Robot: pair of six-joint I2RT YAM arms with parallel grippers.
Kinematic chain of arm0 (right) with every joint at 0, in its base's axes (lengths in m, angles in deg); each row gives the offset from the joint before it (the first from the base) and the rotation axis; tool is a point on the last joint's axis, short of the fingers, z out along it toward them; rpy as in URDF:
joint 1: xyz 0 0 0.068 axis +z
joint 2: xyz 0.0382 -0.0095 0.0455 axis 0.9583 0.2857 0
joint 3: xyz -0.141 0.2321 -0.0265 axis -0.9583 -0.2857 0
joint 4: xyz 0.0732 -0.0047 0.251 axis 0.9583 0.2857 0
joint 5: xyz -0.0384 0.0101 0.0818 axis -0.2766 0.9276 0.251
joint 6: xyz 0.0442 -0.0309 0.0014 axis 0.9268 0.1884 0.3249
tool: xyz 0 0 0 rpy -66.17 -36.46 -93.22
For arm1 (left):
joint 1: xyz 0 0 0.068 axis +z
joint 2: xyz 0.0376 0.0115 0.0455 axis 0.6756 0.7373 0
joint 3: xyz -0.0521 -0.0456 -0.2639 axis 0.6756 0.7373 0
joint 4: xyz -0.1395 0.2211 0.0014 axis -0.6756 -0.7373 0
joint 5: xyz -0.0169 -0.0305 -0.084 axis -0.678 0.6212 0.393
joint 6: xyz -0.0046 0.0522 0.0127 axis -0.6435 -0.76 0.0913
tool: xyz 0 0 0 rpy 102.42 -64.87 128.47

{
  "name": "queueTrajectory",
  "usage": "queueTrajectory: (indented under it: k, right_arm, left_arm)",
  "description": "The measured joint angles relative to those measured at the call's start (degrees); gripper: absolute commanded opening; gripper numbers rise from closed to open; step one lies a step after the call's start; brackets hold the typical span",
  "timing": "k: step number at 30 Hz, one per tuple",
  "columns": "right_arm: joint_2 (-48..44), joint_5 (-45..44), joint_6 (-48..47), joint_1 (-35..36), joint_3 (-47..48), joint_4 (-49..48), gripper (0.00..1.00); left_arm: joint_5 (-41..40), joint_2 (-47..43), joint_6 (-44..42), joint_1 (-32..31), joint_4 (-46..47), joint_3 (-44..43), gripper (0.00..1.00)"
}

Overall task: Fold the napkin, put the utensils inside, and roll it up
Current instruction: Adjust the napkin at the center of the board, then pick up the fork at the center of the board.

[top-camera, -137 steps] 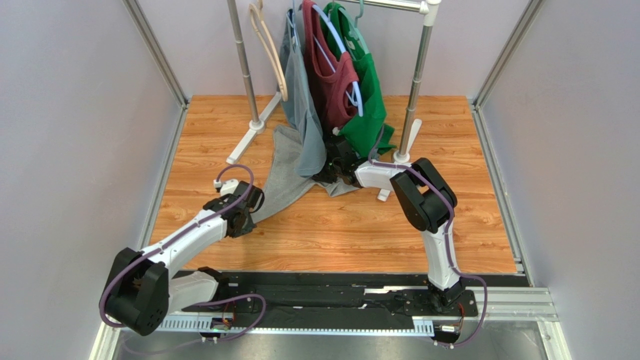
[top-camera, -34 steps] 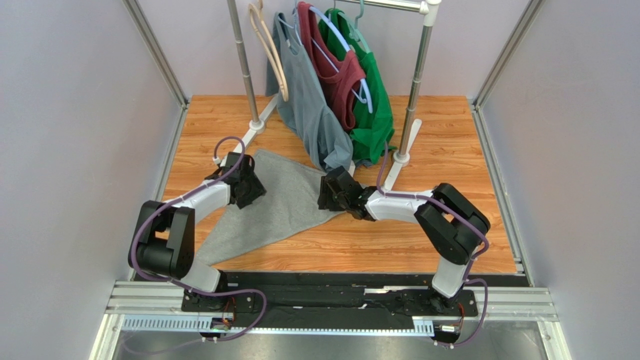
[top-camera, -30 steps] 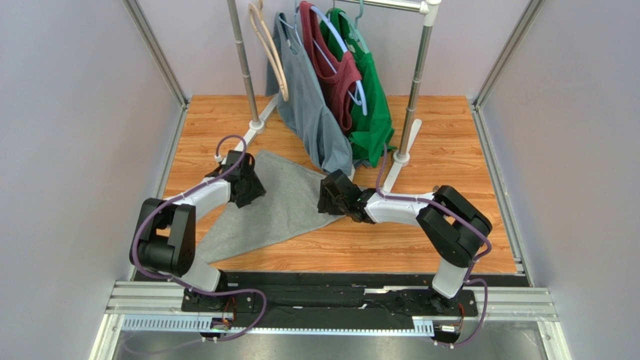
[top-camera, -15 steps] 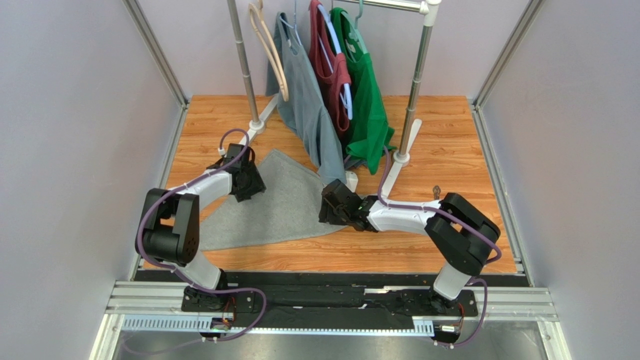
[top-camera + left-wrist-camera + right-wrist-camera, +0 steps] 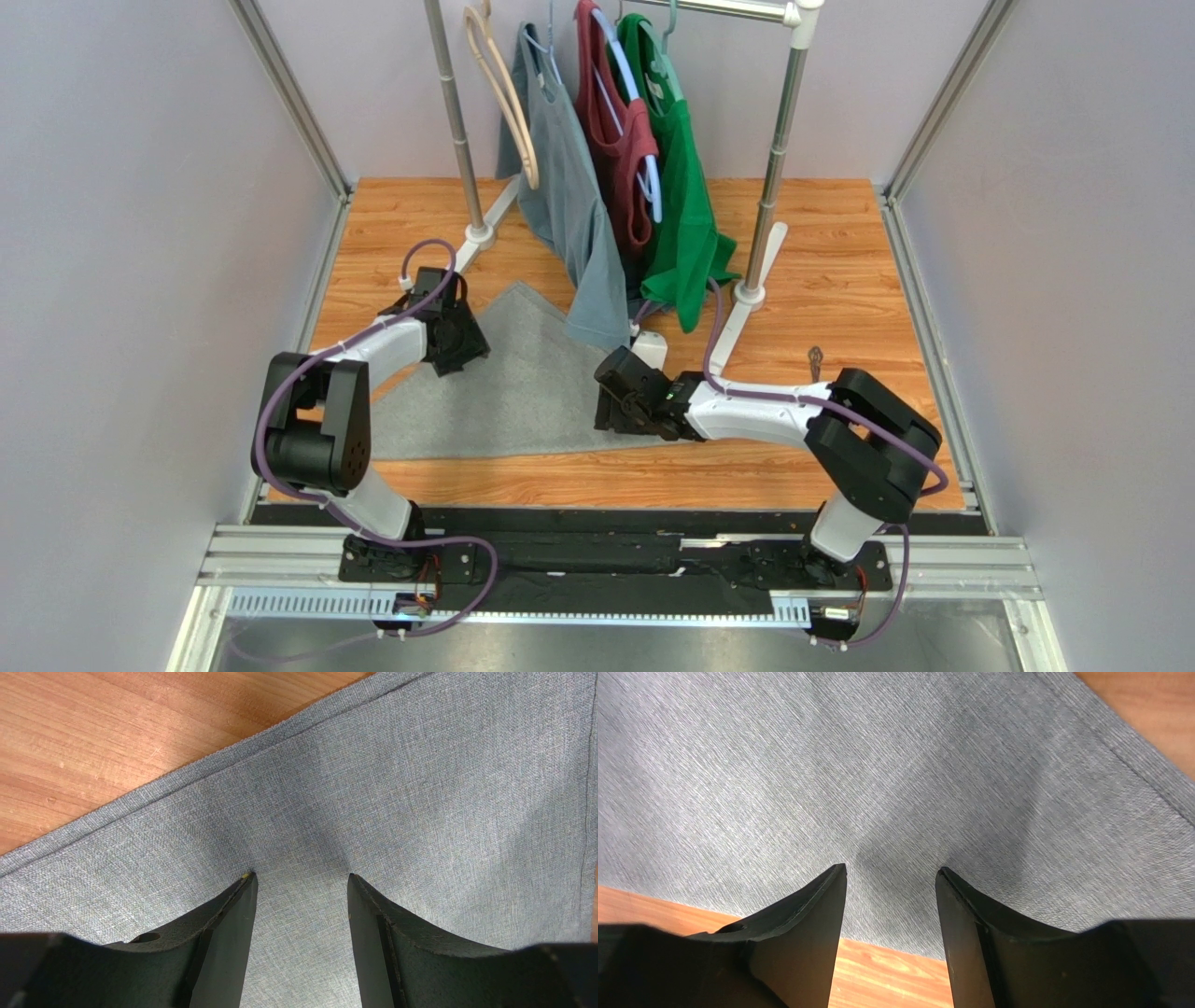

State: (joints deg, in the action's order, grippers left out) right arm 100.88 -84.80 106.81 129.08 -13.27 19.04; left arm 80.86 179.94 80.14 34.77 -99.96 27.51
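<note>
The grey napkin [image 5: 519,385] lies flat on the wooden table between my two arms. My left gripper [image 5: 460,345] rests on its far-left edge, open, with both tips pressed on the cloth [image 5: 421,777] just inside the hem. The left gripper [image 5: 300,876] has only flat cloth between its fingers. At the napkin's right corner sits my right gripper [image 5: 612,409], also open. In the right wrist view the right gripper [image 5: 890,868] touches the napkin [image 5: 808,763] near its edge. A small slim utensil, seemingly the fork [image 5: 814,361], lies on the table at the right.
A clothes rack [image 5: 765,210] stands at the back with grey [image 5: 568,210], maroon [image 5: 617,133] and green [image 5: 680,182] shirts on hangers and an empty wooden hanger [image 5: 508,98]. The grey shirt's hem hangs over the napkin's far-right edge. Its white feet [image 5: 470,252] rest on the table.
The napkin has been pulled toward the near edge and spread flatter. My right gripper moved nearer, my left farther back. The hanging shirts swung back as the cloth came clear.
</note>
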Motion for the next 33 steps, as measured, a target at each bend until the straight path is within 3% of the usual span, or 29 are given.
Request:
queueTrajectory:
  k: [10,17,20,23,29,33]
  right_arm:
    - [-4.5,-2.99,-2.56,-0.37,0.0,5.01,0.57]
    - [-18.88,-4.81,-9.86,-2.56,1.16,12.61,0.58]
    - [-25.73,-5.31,-13.35,-10.58,2.23,16.61,0.57]
    - [-30.53,-6.51,-16.74,-24.02,1.49,20.06,0.57]
    - [-31.69,-4.76,-21.77,-45.55,-2.25,25.73,0.55]
    - [-28.68,-3.26,-24.0,-52.02,-2.86,27.74,0.52]
  left_arm:
    - [0.02,-0.63,-0.79,0.0,-0.07,0.0,0.61]
    - [1.18,-10.03,-4.42,-2.51,-7.78,-6.99,0.63]
    - [3.21,-14.49,-8.76,-3.23,-11.34,-15.04,0.64]
    - [3.98,-18.86,-13.94,-3.41,-12.28,-19.78,0.64]
    - [6.62,-24.94,-19.78,-3.39,-12.92,-15.87,0.64]
    - [7.85,-24.17,-21.55,-3.39,-14.29,-14.4,0.64]
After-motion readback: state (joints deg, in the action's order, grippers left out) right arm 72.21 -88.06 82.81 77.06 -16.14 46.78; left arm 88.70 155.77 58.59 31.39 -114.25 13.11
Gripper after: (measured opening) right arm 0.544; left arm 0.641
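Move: From the left hand, fingertips down on the cloth, the folded napkin's middle lies about 9 cm to the right and 4 cm back; the left rack foot's near end is some 12 cm ahead and 5 cm left. From the right hand, also on the napkin, the fork lies some 32 cm to the right and 5 cm farther out, the napkin's middle 16 cm left and 6 cm ahead, and the right rack foot's near end 14 cm right and 10 cm ahead. Up off the napkin go both hands, slowly at first, fingers staying open. The right then sweeps some 32 cm to its right, crossing in front of the right rack foot to above the fork, turning about 35 degrees clockwise and sinking again towards it. The left climbs about 20 cm, its fingers tilting forward and turning some 25 degrees clockwise. ##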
